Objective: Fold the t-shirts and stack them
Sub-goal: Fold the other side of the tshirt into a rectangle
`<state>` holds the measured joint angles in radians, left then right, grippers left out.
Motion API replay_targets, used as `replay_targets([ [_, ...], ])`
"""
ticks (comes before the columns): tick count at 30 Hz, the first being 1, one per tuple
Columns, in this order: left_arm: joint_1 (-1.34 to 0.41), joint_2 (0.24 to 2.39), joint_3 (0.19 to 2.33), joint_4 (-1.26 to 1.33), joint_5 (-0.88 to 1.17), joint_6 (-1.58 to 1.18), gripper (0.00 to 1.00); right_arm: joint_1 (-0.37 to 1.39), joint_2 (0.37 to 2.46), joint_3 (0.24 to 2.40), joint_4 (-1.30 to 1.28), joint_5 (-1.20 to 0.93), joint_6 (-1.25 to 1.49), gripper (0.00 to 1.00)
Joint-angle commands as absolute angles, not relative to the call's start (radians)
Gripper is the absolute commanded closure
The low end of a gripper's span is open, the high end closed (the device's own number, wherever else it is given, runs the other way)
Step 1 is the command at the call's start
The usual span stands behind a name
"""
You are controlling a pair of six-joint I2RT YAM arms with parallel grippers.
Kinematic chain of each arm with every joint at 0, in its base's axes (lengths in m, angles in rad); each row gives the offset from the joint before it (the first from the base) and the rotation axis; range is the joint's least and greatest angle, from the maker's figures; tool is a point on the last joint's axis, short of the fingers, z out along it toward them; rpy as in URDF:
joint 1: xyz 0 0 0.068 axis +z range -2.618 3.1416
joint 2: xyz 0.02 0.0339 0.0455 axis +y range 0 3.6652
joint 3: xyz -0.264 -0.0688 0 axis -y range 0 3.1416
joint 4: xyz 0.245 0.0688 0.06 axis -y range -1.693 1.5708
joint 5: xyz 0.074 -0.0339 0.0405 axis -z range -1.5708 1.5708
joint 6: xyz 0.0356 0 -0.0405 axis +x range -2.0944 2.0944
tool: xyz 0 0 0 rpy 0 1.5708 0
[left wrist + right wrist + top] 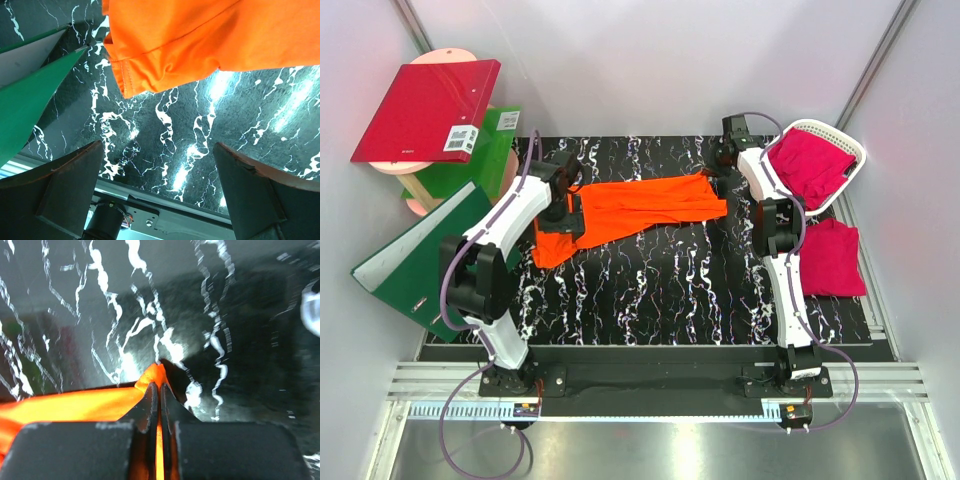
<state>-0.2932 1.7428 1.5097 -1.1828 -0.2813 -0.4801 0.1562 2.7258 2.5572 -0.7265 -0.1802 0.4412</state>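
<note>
An orange t-shirt (640, 208) lies crumpled in a long strip across the black marbled mat. My right gripper (717, 180) is at its right end, shut on a pinch of the orange cloth (159, 371), which shows between the jaws of the right gripper (159, 387). My left gripper (568, 207) hovers over the shirt's left part, open with nothing in it. In the left wrist view the left gripper (160, 187) frames bare mat below the shirt's hem (165, 60). One magenta t-shirt (810, 160) lies heaped in the white basket. Another magenta t-shirt (832, 257) lies folded at the mat's right edge.
The white lattice basket (842, 135) stands at the back right. A red binder (425, 110) and a green binder (480, 160) rest on a pink stand at the back left. An open green binder (410, 262) leans at the mat's left edge (25, 100). A metal rail (650, 380) runs along the front.
</note>
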Motion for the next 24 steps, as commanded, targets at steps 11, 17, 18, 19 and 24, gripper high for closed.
replay_targets([
  [11,-0.313,1.661,1.436,-1.186,-0.268,-0.494,0.01,0.163,2.672,2.577,-0.508,0.121,0.42,0.93],
  [17,-0.347,1.669,1.483,-1.164,-0.224,-0.482,0.01,0.16,2.584,2.537,-0.503,0.12,0.362,0.1],
  [18,-0.353,1.677,1.488,-1.155,-0.213,-0.48,0.01,0.158,2.556,2.501,-0.505,0.121,0.354,0.01],
  [19,-0.356,1.681,1.494,-1.138,-0.193,-0.48,0.01,0.158,2.527,2.479,-0.505,0.123,0.342,0.0],
  [24,-0.362,1.709,1.493,-1.072,-0.137,-0.508,0.09,0.152,2.376,2.364,-0.5,0.048,0.333,0.0],
])
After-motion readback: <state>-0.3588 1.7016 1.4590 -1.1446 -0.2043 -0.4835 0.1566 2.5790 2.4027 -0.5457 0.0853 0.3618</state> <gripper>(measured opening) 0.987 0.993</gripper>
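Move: The right fingers hold the orange t-shirt's far right corner; the bare marble it is drawn onto lies about 5 cm ahead, 4 cm right and 1 cm below. The shirt's middle is some 10 cm back and 23 cm left of this hand, the white basket roughly 30 cm right and level with it. From the left hand, hovering open, that same patch lies about 34 cm ahead, 42 cm right and 11 cm below. Forward and to its right, rising slightly, the right hand drags the still-pinched corner about 6 cm, its fingers tilting farther forward by some 15 degrees. There the fingers spread wide and let go of the corner; the hand then rises off it, easing back a little. The left hand, open above the shirt's left end, draws back 2 cm, then shifts about 3 cm right. ##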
